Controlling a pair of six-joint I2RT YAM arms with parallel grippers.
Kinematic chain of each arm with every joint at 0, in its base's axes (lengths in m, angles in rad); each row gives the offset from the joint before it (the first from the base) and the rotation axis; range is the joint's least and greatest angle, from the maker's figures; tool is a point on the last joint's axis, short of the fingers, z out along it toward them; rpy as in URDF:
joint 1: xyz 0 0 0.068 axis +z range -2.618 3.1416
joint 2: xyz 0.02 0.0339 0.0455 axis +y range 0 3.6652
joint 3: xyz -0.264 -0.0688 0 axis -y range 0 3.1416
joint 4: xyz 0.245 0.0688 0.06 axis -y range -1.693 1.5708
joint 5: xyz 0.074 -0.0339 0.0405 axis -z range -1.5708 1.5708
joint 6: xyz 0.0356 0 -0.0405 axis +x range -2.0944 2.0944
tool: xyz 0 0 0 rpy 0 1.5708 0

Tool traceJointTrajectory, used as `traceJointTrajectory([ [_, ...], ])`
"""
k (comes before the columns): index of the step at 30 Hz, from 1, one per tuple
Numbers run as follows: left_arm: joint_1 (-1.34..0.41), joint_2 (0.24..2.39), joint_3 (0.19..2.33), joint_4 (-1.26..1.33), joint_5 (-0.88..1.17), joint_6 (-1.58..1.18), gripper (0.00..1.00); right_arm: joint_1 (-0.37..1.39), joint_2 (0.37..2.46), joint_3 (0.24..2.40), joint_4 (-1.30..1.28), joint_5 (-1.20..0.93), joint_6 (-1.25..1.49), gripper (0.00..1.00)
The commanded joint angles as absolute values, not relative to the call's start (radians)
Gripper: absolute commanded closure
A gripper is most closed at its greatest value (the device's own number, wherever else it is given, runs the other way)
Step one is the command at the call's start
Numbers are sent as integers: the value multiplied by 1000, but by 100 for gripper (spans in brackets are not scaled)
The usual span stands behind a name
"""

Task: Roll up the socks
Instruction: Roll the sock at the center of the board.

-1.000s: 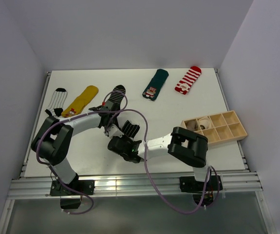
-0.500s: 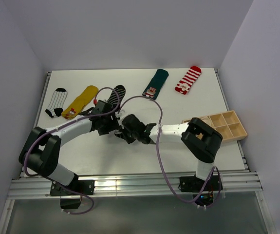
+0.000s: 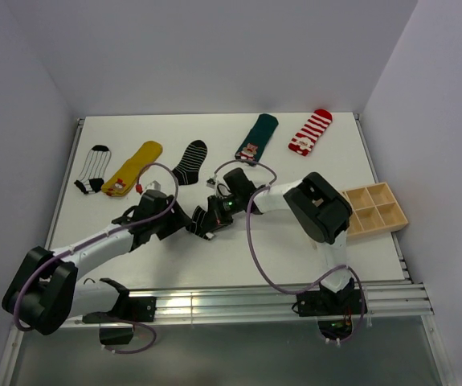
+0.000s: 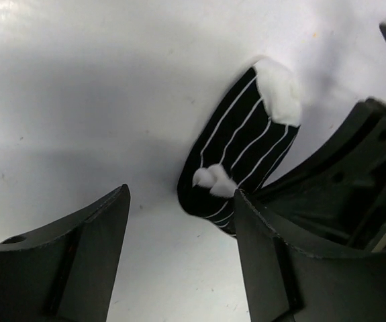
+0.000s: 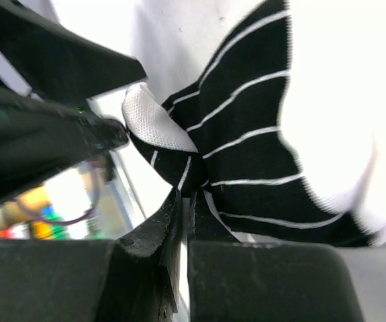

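A black sock with thin white lines (image 3: 204, 226) and white heel and toe patches lies bunched on the table's middle. My right gripper (image 3: 214, 215) is shut on its folded edge; the right wrist view shows the jaws (image 5: 187, 196) pinching the fabric (image 5: 246, 134). My left gripper (image 3: 184, 222) is open just left of it. In the left wrist view the sock (image 4: 236, 161) lies ahead of the open fingers (image 4: 179, 201), against the right fingertip. Other socks lie in a row at the back: white-black striped (image 3: 94, 167), yellow (image 3: 134, 166), black striped (image 3: 190, 161), teal (image 3: 256, 138), red-white striped (image 3: 311, 131).
A wooden compartment tray (image 3: 373, 207) stands at the right edge, partly behind the right arm's elbow (image 3: 319, 205). Both arms' cables loop over the table's middle. White walls close in the table at the back and sides.
The left gripper has drawn back from the black striped sock at the back toward the near middle. The right arm has swung up, its gripper now meeting the left one at the black sock.
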State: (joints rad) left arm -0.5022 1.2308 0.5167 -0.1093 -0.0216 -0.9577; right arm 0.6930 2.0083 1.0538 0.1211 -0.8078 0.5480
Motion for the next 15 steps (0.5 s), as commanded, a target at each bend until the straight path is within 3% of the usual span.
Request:
traceJointTrajectory([
  [1, -518, 1200, 474, 20, 23, -996, 33, 666, 2077, 1084, 109, -917, 638, 100],
  [9, -532, 1270, 459, 95, 46, -1014, 37, 644, 2141, 1126, 64, -934, 650, 100],
  [15, -534, 1373, 477, 66, 9, -1028, 55, 644, 2151, 1129, 75, -928, 649, 100],
])
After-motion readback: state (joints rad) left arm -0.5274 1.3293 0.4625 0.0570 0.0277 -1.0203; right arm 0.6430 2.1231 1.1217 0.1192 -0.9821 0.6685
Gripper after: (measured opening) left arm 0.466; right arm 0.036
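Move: The small rolled end of the black-and-white striped sock is about 4 cm to the left gripper's right, 1 cm ahead of it and some 3 cm below; the right fingers are already shut on it, so from the right hand it lies roughly 1 cm left, 1 cm back and 1 cm down. Around 21 cm ahead of the left gripper and 1 cm to its right lies the flat striped sock, and the yellow sock is 20 cm ahead and 17 cm left, both about 4 cm lower. Bring the left gripper about 2 cm right towards the sock's rolled end, easing slightly back and down first, then sink it so the total drop is also about 2 cm, drawing its open fingers partly together around that end without shutting. Keep the right fingers clamped on the sock in place while that wrist turns on by some 15 degrees. ##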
